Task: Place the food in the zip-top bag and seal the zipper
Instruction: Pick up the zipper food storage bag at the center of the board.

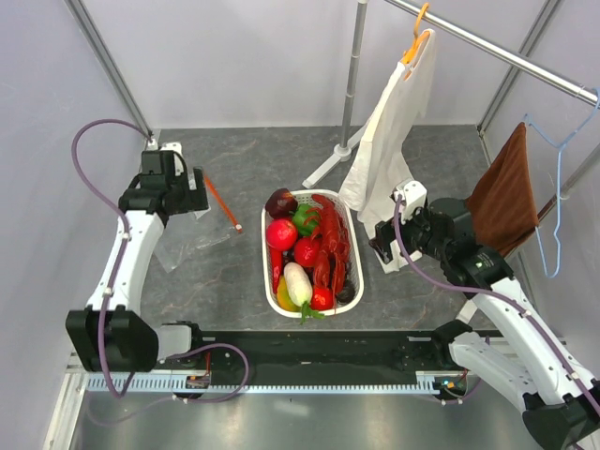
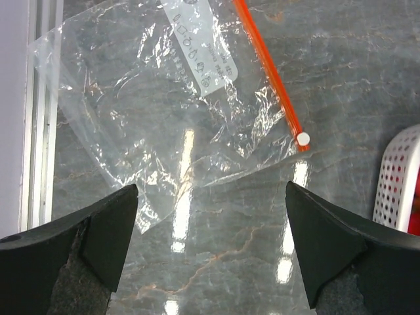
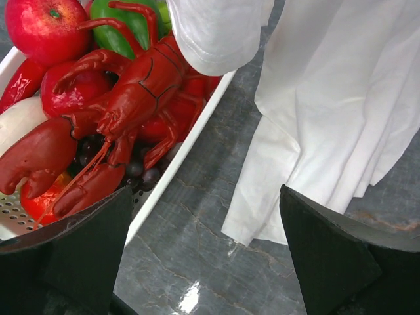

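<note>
The clear zip-top bag lies flat on the grey table at the left, its orange-red zipper running along the right edge; in the top view the bag and its zipper sit just ahead of my left gripper. My left gripper hovers open over bare table at the bag's near corner. The food fills a white basket: red lobster, red apple, green pepper, grapes, white radish, purple bulb. My right gripper is open beside the basket's right rim, holding nothing.
A white garment hangs from an orange hanger down to the table, right next to the basket and my right gripper. A brown cloth hangs on a blue hanger at the right. A metal stand pole rises behind the basket.
</note>
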You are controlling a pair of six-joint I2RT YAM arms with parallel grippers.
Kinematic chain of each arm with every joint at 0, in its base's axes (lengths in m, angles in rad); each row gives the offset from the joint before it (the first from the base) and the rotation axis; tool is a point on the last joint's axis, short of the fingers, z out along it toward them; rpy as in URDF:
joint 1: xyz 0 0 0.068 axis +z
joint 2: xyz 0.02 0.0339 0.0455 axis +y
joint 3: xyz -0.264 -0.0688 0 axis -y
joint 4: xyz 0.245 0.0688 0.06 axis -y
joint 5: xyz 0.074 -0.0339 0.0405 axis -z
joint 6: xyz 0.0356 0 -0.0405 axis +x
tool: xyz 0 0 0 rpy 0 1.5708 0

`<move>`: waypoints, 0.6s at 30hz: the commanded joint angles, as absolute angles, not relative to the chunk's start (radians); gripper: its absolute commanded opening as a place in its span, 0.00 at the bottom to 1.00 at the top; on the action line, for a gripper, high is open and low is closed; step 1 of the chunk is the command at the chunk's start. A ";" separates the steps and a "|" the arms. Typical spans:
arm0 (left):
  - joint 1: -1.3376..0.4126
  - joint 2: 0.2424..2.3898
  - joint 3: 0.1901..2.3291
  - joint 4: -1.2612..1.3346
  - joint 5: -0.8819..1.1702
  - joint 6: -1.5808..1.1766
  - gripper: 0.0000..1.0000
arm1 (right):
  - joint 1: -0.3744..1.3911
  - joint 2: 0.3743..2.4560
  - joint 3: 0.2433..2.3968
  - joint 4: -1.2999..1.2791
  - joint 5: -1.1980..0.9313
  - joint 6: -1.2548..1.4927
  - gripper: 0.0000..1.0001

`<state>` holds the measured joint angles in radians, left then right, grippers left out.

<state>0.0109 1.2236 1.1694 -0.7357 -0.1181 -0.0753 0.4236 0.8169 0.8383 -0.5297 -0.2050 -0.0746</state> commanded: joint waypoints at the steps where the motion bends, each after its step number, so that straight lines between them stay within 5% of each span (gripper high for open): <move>1: -0.073 1.331 1.250 -0.620 -0.254 -0.172 1.00 | 0.428 0.831 0.894 -0.515 -0.213 -0.003 0.99; 6: -0.179 1.517 1.353 -0.598 -0.446 -0.230 0.92 | 0.429 0.831 0.910 -0.499 -0.213 0.041 0.99; 10: -0.199 1.649 1.416 -0.609 -0.489 -0.291 0.77 | 0.428 0.833 0.905 -0.491 -0.224 0.051 0.99; 18: -0.199 1.908 1.589 -0.673 -0.569 -0.333 0.72 | 0.428 0.818 0.859 -0.480 -0.253 0.055 0.99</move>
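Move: The zipper bag lies flat on the board, its middle about 16 cm ahead of my left hand, some 3 cm to its left and 18 cm below. Its orange zipper edge runs down its right side, the near end around 12 cm ahead of that hand and 7 cm right. The food basket's middle is some 5 cm ahead of the same hand and 25 cm to its right. From my right hand the bag is roughly 23 cm ahead and 44 cm left. I carry my left hand forward about 12 cm towards the zipper side of the bag, veering some 4 cm right in the first two thirds and sinking about 7 cm, faster towards the end. On the way I narrow the open fingers by about a quarter and turn the wrist some 15 degrees, tipping it slightly more downward; the tips stay above the bag, touching nothing. ##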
